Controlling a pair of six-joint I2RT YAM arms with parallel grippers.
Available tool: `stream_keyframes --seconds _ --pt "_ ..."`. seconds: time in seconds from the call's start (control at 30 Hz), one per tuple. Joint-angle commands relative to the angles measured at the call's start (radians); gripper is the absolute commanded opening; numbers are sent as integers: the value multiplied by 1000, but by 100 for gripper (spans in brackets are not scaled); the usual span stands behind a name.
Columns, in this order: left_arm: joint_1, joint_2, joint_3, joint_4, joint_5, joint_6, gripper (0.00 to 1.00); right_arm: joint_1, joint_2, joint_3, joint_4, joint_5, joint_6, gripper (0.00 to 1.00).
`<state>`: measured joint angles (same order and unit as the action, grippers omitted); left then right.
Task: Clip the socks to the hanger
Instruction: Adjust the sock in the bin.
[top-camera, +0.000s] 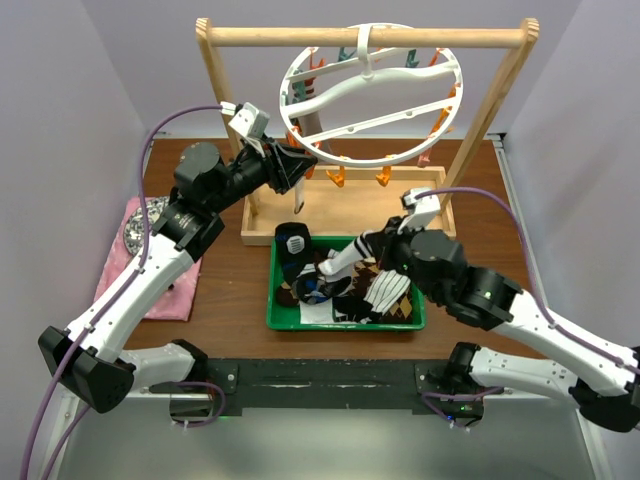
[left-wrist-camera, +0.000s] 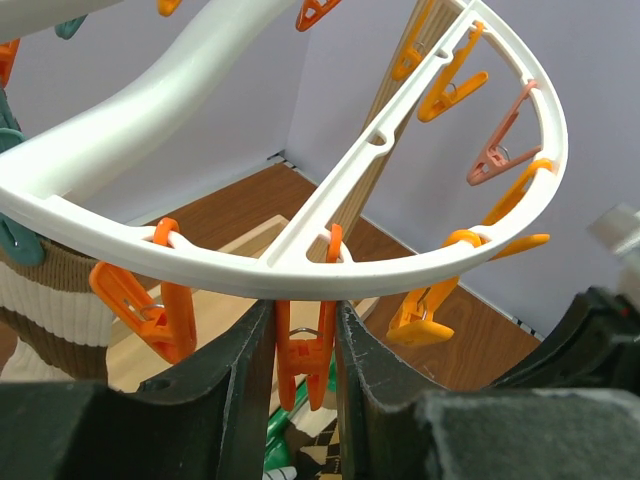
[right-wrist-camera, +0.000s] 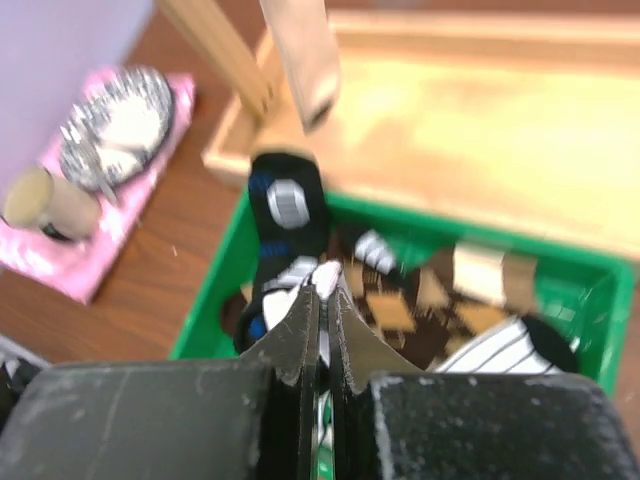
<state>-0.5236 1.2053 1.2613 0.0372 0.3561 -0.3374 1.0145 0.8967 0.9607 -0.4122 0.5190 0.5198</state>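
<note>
The white ring hanger (top-camera: 284, 85) hangs from a wooden bar, with orange and teal pegs round its rim (left-wrist-camera: 300, 275). My left gripper (top-camera: 298, 170) is shut on an orange peg (left-wrist-camera: 305, 355) under the rim, one jaw on each side of it. A beige and brown sock (left-wrist-camera: 40, 300) hangs to its left. The other socks (top-camera: 370, 295) lie in a green tray (top-camera: 272, 300). My right gripper (right-wrist-camera: 322, 285) is above the tray, shut on the black-white-blue sock (right-wrist-camera: 285, 215), with a white fold pinched between its tips.
The light wooden frame (top-camera: 360, 38) stands on a wooden base tray (top-camera: 350, 205) behind the green tray. At the left, a pink cloth (top-camera: 165, 285) carries a silvery object (top-camera: 140, 225). Purple walls close in the back and sides.
</note>
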Motion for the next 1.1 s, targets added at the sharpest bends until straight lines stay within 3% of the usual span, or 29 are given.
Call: stream_keyframes --seconds 0.0,0.23,0.3,0.7,1.07 --pt "7 -29 4 12 17 3 0 1 -22 84 -28 39 -148 0" --pt "7 -29 10 6 17 -2 0 3 -15 105 2 -2 -198 0" --pt "7 -29 10 4 17 -2 0 2 -2 99 36 -83 -214 0" --pt "8 -27 13 10 18 -8 0 42 413 116 266 -425 -259 0" --pt "13 -29 9 18 18 -15 0 91 763 361 371 -570 -280 0"
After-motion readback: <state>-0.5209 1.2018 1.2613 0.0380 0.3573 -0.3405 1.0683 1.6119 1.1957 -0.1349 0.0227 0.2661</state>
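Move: Held at its cuff in the right fingers, the white sock with black stripes hangs over the bin. The bin's left end is about 21 cm left of that hand, level fore and aft, and 19 cm below. The black sock with the white patch, over the far left corner, lies some 15 cm left, 9 ahead and 19 down; the striped sock in the pile is roughly 7 cm right, level, 22 down. From the left hand, the bin's left end is about 9 cm back, 11 left and 32 below. Sweeping the striped white sock across the bin, the right hand first rises about 4 cm, then swings left some 20 cm towards the bin's left end while sinking about 15 cm from its high point. The wrist turns counter-clockwise roughly 35 degrees and rolls a little, its left side dropping; the shut fingers keep their pinch on the cuff. ##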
